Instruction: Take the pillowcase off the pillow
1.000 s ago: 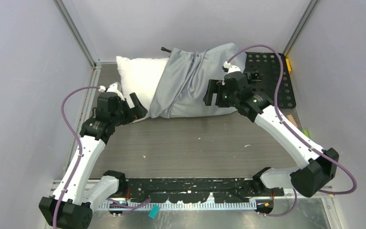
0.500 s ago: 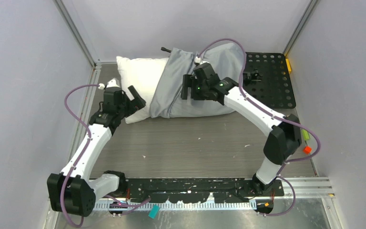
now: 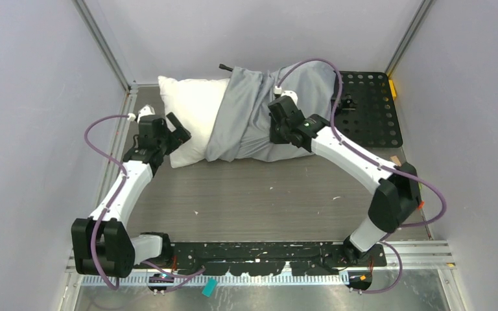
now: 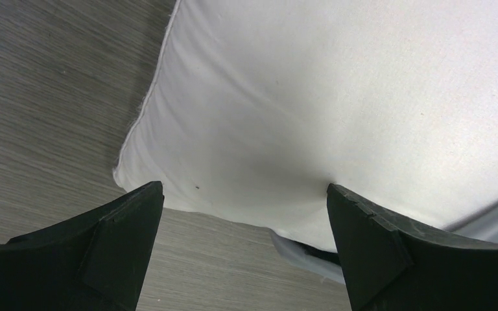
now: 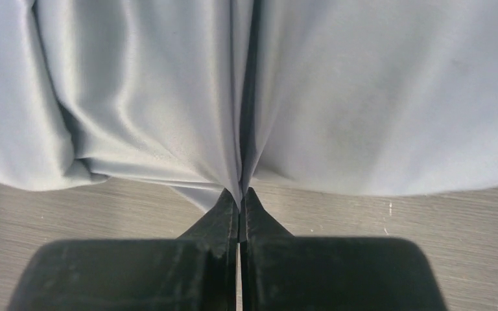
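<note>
The white pillow (image 3: 188, 113) lies at the back of the table, its left half bare. The blue-grey pillowcase (image 3: 253, 103) covers its right half, bunched in folds. My left gripper (image 3: 176, 129) is open just off the pillow's bare near-left corner (image 4: 233, 142), with the jaws wide apart and nothing between them. My right gripper (image 3: 273, 133) is shut on a pinched fold of the pillowcase (image 5: 168, 97) near its front edge, and the fabric runs into the closed fingertips (image 5: 230, 204).
A black perforated plate (image 3: 366, 107) lies at the back right beside the pillowcase. Metal frame rails run along the left and right edges. The wood-grain table (image 3: 266, 194) stretches in front of the pillow. A thin black item pokes out behind the pillowcase (image 3: 225, 67).
My right gripper swung left across the pillowcase, then came forward and shut on a fold of it. My left gripper moved up slightly toward the pillow's bare corner and stayed open.
</note>
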Motion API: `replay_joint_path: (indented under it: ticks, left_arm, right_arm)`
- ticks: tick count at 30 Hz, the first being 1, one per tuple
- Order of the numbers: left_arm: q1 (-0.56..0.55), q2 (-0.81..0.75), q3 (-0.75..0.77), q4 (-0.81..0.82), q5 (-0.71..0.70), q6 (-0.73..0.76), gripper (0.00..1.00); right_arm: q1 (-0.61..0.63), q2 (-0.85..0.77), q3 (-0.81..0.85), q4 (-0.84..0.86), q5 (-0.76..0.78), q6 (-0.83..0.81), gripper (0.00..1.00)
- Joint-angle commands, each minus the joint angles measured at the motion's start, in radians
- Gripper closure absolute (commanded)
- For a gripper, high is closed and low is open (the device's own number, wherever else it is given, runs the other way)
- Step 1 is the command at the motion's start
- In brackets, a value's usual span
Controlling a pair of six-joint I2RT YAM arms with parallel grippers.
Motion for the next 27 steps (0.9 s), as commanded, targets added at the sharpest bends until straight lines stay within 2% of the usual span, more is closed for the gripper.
replay_joint_path:
  ticks: [1, 7, 11, 13, 18, 20, 21, 27]
  left_arm:
    - [0.003, 0.005, -0.013, 0.083, 0.01, 0.05, 0.0]
    - [0.002, 0.054, -0.022, 0.15, 0.075, 0.029, 0.0]
    - [0.003, 0.187, 0.017, 0.201, 0.159, -0.023, 0.02]
    - [0.006, 0.258, 0.033, 0.223, 0.193, -0.044, 0.2]
    - [0.102, 0.299, -0.017, 0.304, 0.257, -0.117, 0.82]
    - [0.155, 0.261, -0.035, 0.314, 0.26, -0.12, 0.96]
    - [0.179, 0.237, -0.037, 0.302, 0.254, -0.117, 1.0]
    - [0.227, 0.047, -0.034, 0.238, 0.126, -0.112, 1.0]
  right_arm:
    - [-0.007, -0.168, -0.083, 0.03, 0.063, -0.022, 1.0]
    - [-0.009, -0.299, -0.209, 0.036, 0.063, -0.022, 1.0]
    - [-0.01, -0.315, -0.252, 0.033, 0.054, -0.007, 1.0]
    - [-0.01, -0.319, -0.261, 0.028, 0.052, -0.001, 1.0]
    - [-0.037, -0.397, -0.252, -0.045, 0.189, 0.015, 1.0]
    - [-0.057, -0.455, -0.26, -0.059, 0.256, 0.016, 1.0]
    - [-0.064, -0.49, -0.268, -0.062, 0.292, 0.013, 1.0]
    - [-0.08, -0.681, -0.315, -0.021, 0.519, -0.021, 1.0]
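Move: The bare white end of the pillow lies just ahead of the open left hand: its middle is roughly 7 cm forward, 4 cm right and 7 cm below. The exposed stand tip is about 22 cm forward of that hand and 13 cm right. The right hand holds a near-side fold of the pillowcase. Counted from the right hand, the pillowcase's middle is about 8 cm forward, the pillow's bare end 27 cm left and 7 cm forward, and the perforated board 30 cm right and 13 cm forward. The left fingers come onto the bare pillow end and close, pinching a fold of it, after the hand has dipped about 5 cm down, 5 cm forward and a little right; it then draws the fold left and up. The right hand, still gripping the pillowcase, hauls it about 11 cm right, back and finally upward, pausing midway, away from the pillow's bare end, its wrist tipping up and turning clockwise. ##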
